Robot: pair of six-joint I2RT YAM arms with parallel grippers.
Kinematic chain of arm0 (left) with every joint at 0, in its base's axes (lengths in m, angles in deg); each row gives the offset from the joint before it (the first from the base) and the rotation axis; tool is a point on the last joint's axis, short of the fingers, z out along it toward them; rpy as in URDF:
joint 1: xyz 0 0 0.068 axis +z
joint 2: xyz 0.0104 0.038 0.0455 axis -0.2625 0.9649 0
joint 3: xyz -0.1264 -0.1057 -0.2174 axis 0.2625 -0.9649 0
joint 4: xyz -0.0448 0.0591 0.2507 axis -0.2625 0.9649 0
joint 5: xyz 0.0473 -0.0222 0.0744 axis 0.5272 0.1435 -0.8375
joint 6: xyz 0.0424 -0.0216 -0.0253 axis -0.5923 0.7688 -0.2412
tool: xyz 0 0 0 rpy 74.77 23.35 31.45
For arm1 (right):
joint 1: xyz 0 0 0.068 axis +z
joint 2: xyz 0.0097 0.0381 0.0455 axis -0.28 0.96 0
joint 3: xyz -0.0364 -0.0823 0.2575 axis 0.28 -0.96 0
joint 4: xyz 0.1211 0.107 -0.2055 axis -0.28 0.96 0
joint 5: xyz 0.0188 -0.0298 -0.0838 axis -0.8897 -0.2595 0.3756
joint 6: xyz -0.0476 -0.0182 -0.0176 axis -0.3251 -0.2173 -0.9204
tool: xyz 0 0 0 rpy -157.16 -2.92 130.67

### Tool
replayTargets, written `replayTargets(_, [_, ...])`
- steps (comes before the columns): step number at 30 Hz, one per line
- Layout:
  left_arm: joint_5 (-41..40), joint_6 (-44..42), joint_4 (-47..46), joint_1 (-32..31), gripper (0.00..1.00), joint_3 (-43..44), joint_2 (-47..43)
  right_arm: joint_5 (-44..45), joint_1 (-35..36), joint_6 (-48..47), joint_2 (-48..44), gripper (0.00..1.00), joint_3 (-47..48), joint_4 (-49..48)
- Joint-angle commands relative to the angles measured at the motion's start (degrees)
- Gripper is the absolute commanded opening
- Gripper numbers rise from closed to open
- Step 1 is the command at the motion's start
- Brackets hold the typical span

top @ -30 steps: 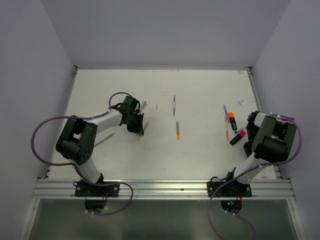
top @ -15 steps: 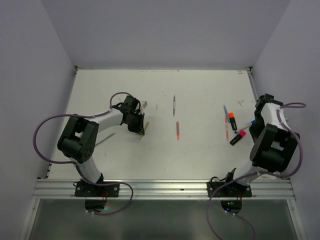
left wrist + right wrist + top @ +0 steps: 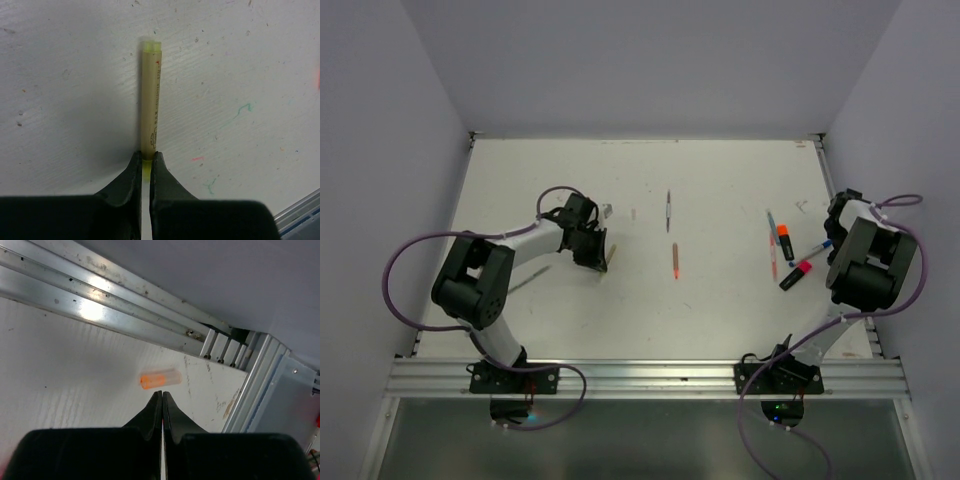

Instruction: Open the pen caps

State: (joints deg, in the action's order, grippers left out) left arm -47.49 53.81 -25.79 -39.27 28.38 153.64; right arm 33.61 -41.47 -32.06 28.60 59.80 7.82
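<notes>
My left gripper (image 3: pixel 146 161) (image 3: pixel 597 256) is shut on the yellow-green end of a pale yellow pen (image 3: pixel 150 100), which lies on the table and points away from the jaws. A stubby clear cap with an orange core (image 3: pixel 160 379) lies on the table just beyond my right gripper (image 3: pixel 162 395) (image 3: pixel 834 211). That gripper is shut, apart from the cap, and I see nothing held in it. An orange highlighter (image 3: pixel 785 241), a pink highlighter (image 3: pixel 797 273), a blue pen (image 3: pixel 820 245) and a thin pink pen (image 3: pixel 772 242) lie at the right. A thin dark pen (image 3: pixel 668 211) and a reddish pen (image 3: pixel 675 260) lie mid-table.
A metal rail (image 3: pixel 125 285) and the corner bracket (image 3: pixel 260 370) run close behind the orange cap at the table's far right. A thin pale pen (image 3: pixel 530 278) lies inside the bend of my left arm. A small whitish piece (image 3: pixel 607 210) lies just beyond the left wrist.
My right arm has swung its wrist away from the highlighters toward the far right edge. The left gripper has kept its hold on the yellow pen and barely moved.
</notes>
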Motion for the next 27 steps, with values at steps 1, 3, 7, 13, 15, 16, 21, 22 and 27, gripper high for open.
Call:
replayTargets(1, [0.64, -0.68, 0.09, 0.85, 0.0, -0.73, -0.9, 8.22, -0.1, -3.58, -1.23, 0.0, 1.71, -3.39])
replayTargets(3, [1.0, -0.42, 0.01, 0.94, 0.0, -0.73, -0.63, 9.91, -1.06, -4.63, 0.26, 0.0, 3.11, -3.3])
replayTargets(7, [1.7, -0.07, -0.17, 1.29, 0.0, -1.08, -0.54, 12.99, -4.22, -6.75, 4.74, 0.0, 6.72, -4.53])
replayTargets(13, [1.88, 0.02, -0.17, 2.25, 0.0, -1.87, -1.6, 12.73, -5.46, -9.03, 9.66, 0.0, 8.13, -6.37])
replayTargets(15, [1.7, -0.07, -0.17, 2.52, 0.0, -2.13, -1.95, 12.29, -5.29, -8.51, 11.24, 0.0, 8.22, -5.42])
replayTargets(16, [1.7, -0.07, -0.17, 2.61, 0.0, -2.4, -2.3, 12.29, -5.29, -8.07, 11.25, 0.0, 7.78, -5.41])
replayTargets(21, [1.79, 0.19, -0.43, 3.66, 0.0, -3.28, -3.09, 10.97, -5.2, -9.39, 9.06, 0.0, 3.39, -7.95])
replayTargets(22, [1.96, 0.2, -0.52, 3.66, 0.0, -3.45, -3.01, 10.19, -5.2, -9.04, 8.27, 0.0, 2.6, -7.43])
replayTargets(27, [2.4, 0.46, -0.96, 3.66, 0.0, -3.01, -2.74, 9.65, -3.36, -10.44, 6.42, 0.0, 1.8, -7.08])
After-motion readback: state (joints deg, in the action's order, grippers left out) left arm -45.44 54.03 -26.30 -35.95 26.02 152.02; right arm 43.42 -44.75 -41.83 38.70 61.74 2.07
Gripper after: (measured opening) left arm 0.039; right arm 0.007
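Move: The loose orange cap lies beside the table's right rail, roughly 2 cm right of my shut right fingertips, 1 cm back and 4 cm below them. On the same level, the black-and-red marker is some 13 cm left and 4 cm ahead of that hand, and the blue pen about 11 cm left and 9 cm ahead. From my left hand the cap is around 58 cm right and 8 cm back, barely lower. With my right fingers kept shut, I swing about 5 cm to the right, rising a little, over the cap towards the rail, then sink some 4 cm on its rail side, easing back and slightly left at the end while the fingertips lean about 15 degrees farther back. My left hand keeps its pinch on the yellow pen and drifts 1.5 cm left. ##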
